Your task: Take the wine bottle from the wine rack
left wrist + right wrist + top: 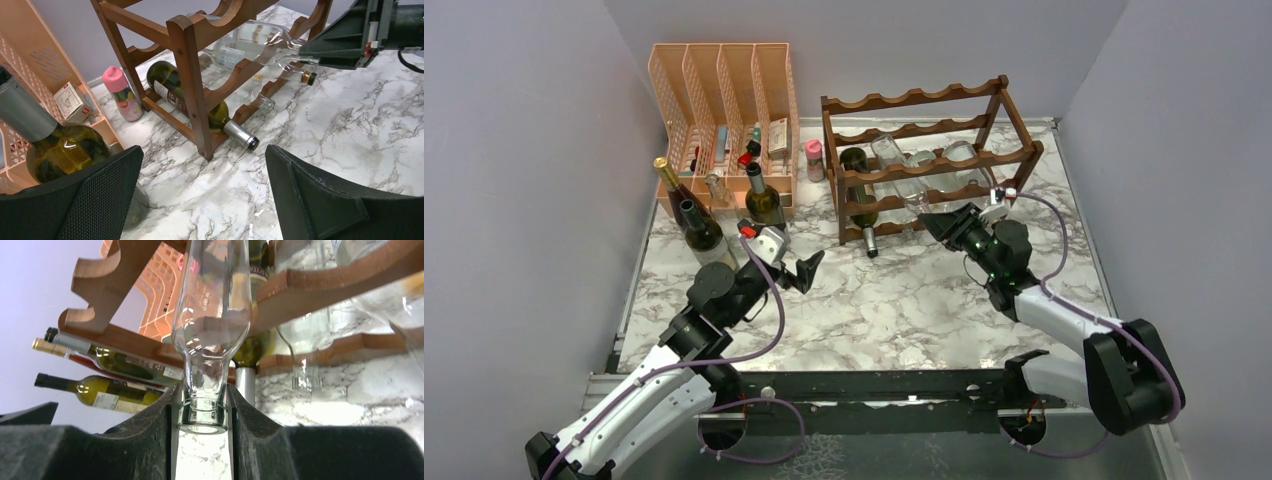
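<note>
The dark brown wine rack point(924, 97) stands at the back of the marble table. A clear glass wine bottle point(212, 315) lies in one of its lower tiers, neck pointing toward the front. My right gripper point(202, 412) is shut on that neck just behind the lip, one finger on each side. From above, the right gripper point(936, 222) is at the rack's front, right of centre. A green bottle point(200, 102) lies in the bottom tier at the left. My left gripper point(801, 268) hangs open over the table in front of the rack's left end, holding nothing.
A peach mesh organizer point(724, 90) stands at the back left. Four upright bottles point(764, 195) are grouped in front of it, close to my left arm. A small pink-capped bottle point(814, 158) sits between organizer and rack. More clear bottles point(964, 152) lie in the rack.
</note>
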Tool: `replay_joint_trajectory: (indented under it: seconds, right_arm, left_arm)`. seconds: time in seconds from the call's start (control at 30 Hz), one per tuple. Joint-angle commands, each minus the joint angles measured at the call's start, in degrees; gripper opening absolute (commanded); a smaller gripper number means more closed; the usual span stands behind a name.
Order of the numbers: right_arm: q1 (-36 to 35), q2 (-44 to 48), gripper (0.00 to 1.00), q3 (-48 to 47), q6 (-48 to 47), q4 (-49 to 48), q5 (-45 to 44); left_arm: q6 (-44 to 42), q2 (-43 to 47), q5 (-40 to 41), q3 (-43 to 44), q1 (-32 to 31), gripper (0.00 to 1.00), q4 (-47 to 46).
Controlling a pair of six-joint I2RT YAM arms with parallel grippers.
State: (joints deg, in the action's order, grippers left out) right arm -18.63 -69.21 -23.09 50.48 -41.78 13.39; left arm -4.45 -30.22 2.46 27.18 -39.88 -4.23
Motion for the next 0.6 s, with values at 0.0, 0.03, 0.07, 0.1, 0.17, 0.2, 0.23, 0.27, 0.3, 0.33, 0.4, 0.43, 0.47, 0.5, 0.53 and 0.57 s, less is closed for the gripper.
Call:
replay_joint_trajectory:
  seconds: [0.0, 0.03, 0.07, 0.1, 0.17, 0.2, 0.23, 0.27, 0.3, 0.33, 0.4, 0.43, 0.47, 0.5, 0.53, 0.57]
  right_arm:
    - [-0.1, 7.2, 0.01, 2.9, -0.8, 4.9, 0.9]
    - [-0.1, 8.9, 0.01, 3.4, -0.7, 6.3, 0.8]
    - [-0.1, 10.2, 0.01, 3.8, -0.8, 8.0, 0.7]
    - [-0.1, 11.5, 0.01, 3.9, -0.8, 9.7, 0.7]
    - [-0.1, 13.6, 0.01, 3.8, -0.7, 13.8, 0.7]
    - [-0.1, 14.3, 0.01, 3.6, -0.4, 15.6, 0.8]
    - [-0.1, 15.1, 0.01, 3.3, 0.1, 17.3, 1.2]
    - [-0.1, 16.0, 0.01, 2.9, 0.4, 18.9, 1.6]
    - [-0.1, 17.0, 0.01, 2.6, 0.6, 20.3, 2.2]
    - [-0.1, 18.3, 0.01, 2.5, 0.9, 21.4, 2.6]
    - [-0.1, 20.8, 0.01, 2.4, 1.9, 24.2, 2.9]
    - [-0.1, 22.1, 0.01, 2.1, 2.7, 25.8, 2.9]
    - [-0.1, 23.3, 0.01, 1.8, 3.4, 27.5, 3.0]
    - [-0.1, 24.4, 0.01, 1.6, 4.0, 28.8, 3.4]
    - [-0.1, 25.6, 0.01, 1.4, 4.5, 30.2, 3.6]
    - [-0.1, 26.8, 0.01, 1.0, 5.1, 32.2, 3.3]
  left_arm:
    - [-0.9, -0.5, 0.9, -0.9, -0.2, 0.99, -1.9]
    - [-1.0, -0.6, 0.9, -0.9, -0.2, 0.99, -2.0]
    - [-1.0, -0.8, 0.9, -0.9, -0.2, 0.99, -2.1]
    - [-1.1, -0.9, 0.9, -1.0, -0.2, 0.99, -2.1]
    - [-1.2, -1.1, 0.8, -1.0, -0.2, 0.99, -2.4]
    - [-1.4, -1.3, 0.7, -1.1, -0.2, 0.99, -2.6]
    - [-1.5, -1.4, 0.6, -1.3, -0.2, 0.99, -2.9]
    - [-1.6, -1.6, 0.3, -1.4, -0.2, 0.99, -3.2]
    - [-1.6, -1.8, 0.2, -1.4, -0.2, 0.99, -3.2]
    - [-1.6, -2.1, 0.1, -1.5, -0.2, 0.99, -3.2]
    - [-1.6, -2.7, -0.1, -1.4, -0.2, 0.99, -3.2]
    - [-1.6, -3.0, -0.2, -1.4, -0.2, 0.99, -3.2]
    - [-1.6, -3.3, -0.2, -1.4, -0.2, 0.99, -3.2]
    - [-1.7, -3.5, -0.3, -1.4, -0.2, 0.99, -3.2]
    - [-1.7, -3.7, -0.3, -1.4, -0.2, 0.99, -3.2]
    - [-1.8, -3.9, -0.3, -1.3, -0.2, 0.99, -3.2]
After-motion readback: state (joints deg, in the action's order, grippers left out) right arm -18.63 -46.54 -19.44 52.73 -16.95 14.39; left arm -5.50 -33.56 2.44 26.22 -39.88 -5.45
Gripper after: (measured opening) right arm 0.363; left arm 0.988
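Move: In front of the rack, the open counter the right hand is drawing its bottle towards lies about 10 cm back, 5 cm left and 18 cm below it. The held clear bottle's middle is some 9 cm ahead and 5 cm left, about level; the green bottle in the lowest row is about 9 cm ahead, 13 cm left and 12 cm lower. From the left hand, that counter spot is level ahead, about 18 cm right and 22 cm down. Drawing the clear bottle back out of the rack by its neck, the right hand travels about 6 cm towards its base, drifting slightly right at nearly the same height, and tips its fingers down some 5 degrees while keeping its grip. The left hand, empty and wide open, sinks about 2 cm in front of the rack's left side. ##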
